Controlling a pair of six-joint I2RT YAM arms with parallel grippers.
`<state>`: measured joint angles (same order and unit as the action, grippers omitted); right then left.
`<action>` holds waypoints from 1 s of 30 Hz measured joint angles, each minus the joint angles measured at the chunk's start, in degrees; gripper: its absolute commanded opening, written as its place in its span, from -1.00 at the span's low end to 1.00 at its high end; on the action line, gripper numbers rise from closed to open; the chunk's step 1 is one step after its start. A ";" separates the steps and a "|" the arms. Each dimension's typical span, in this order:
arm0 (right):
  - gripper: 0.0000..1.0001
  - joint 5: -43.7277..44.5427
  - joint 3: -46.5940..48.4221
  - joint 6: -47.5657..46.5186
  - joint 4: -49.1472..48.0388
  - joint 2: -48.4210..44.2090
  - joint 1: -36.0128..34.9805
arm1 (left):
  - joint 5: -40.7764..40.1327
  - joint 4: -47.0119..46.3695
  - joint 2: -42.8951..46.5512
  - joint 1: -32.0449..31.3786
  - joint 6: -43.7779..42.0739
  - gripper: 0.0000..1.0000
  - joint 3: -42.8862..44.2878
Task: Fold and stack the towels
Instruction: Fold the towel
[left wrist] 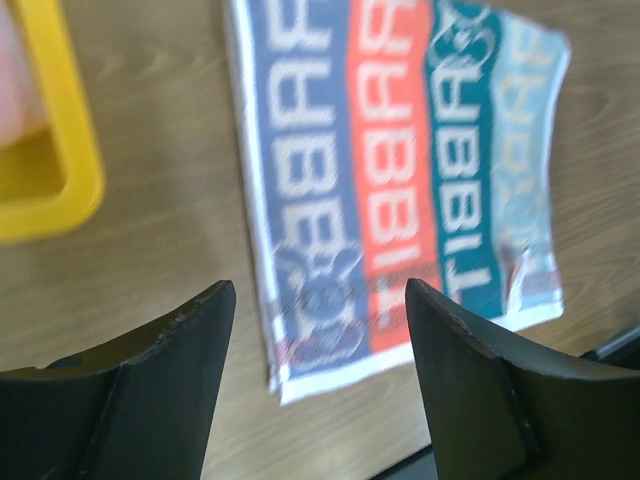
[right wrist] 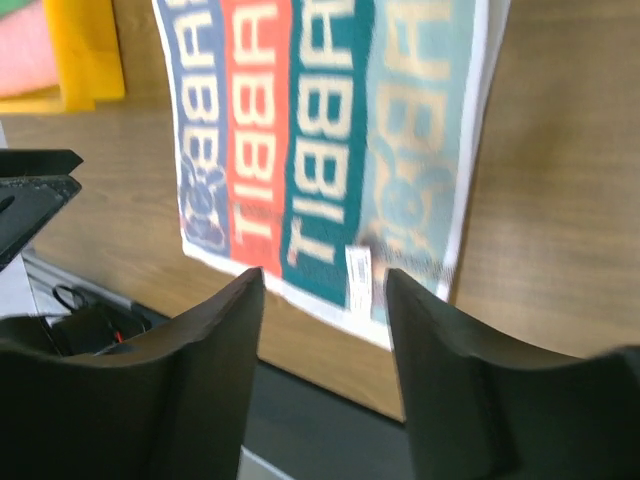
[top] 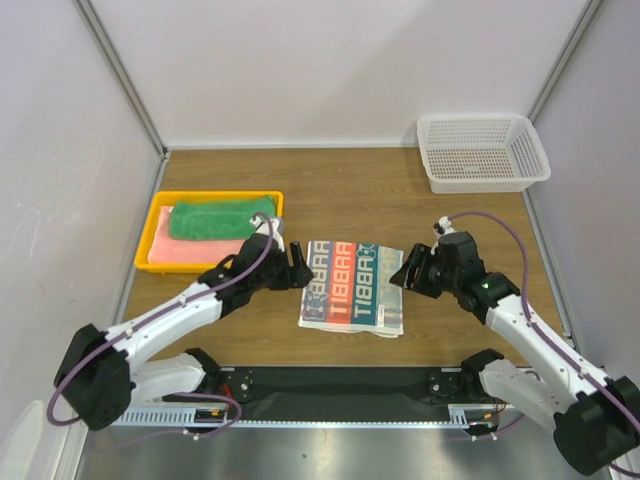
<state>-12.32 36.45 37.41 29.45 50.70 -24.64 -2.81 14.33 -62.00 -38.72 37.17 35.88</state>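
Note:
The patterned towel lies folded flat on the table between the arms, striped blue, red-orange, teal and pale blue with letters. A green towel rests on a salmon-pink towel inside the yellow tray. My left gripper hovers open at the patterned towel's left edge, nothing between its fingers. At the towel's right edge my right gripper hangs open and empty too.
A white mesh basket stands at the back right corner. The tray's yellow rim sits close to the left gripper. A black base rail runs along the near table edge. White walls enclose the table.

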 measured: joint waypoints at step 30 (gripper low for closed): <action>-0.70 3.61 5.09 -4.68 -35.76 41.48 8.76 | 0.28 -22.97 -43.21 3.91 -1.73 -1.00 20.24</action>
<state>-8.71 41.54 32.73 -6.31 92.18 -15.88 -2.52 -8.64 -105.21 -34.81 35.44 56.12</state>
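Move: The patterned towel's far left corner lies about 15 cm ahead of the left hand, 4 cm to its right and 10 cm below, with the yellow bin's middle 22 cm left of that corner and 2 cm farther out. Its far right corner is roughly 16 cm ahead of the right hand, 1 cm to its right and 11 cm below; the white basket's middle sits 24 cm beyond that corner and 19 cm to its right. Fingers closing, both hands reach some 14 cm forward and down towards the towel's far corners, left also rightward. ##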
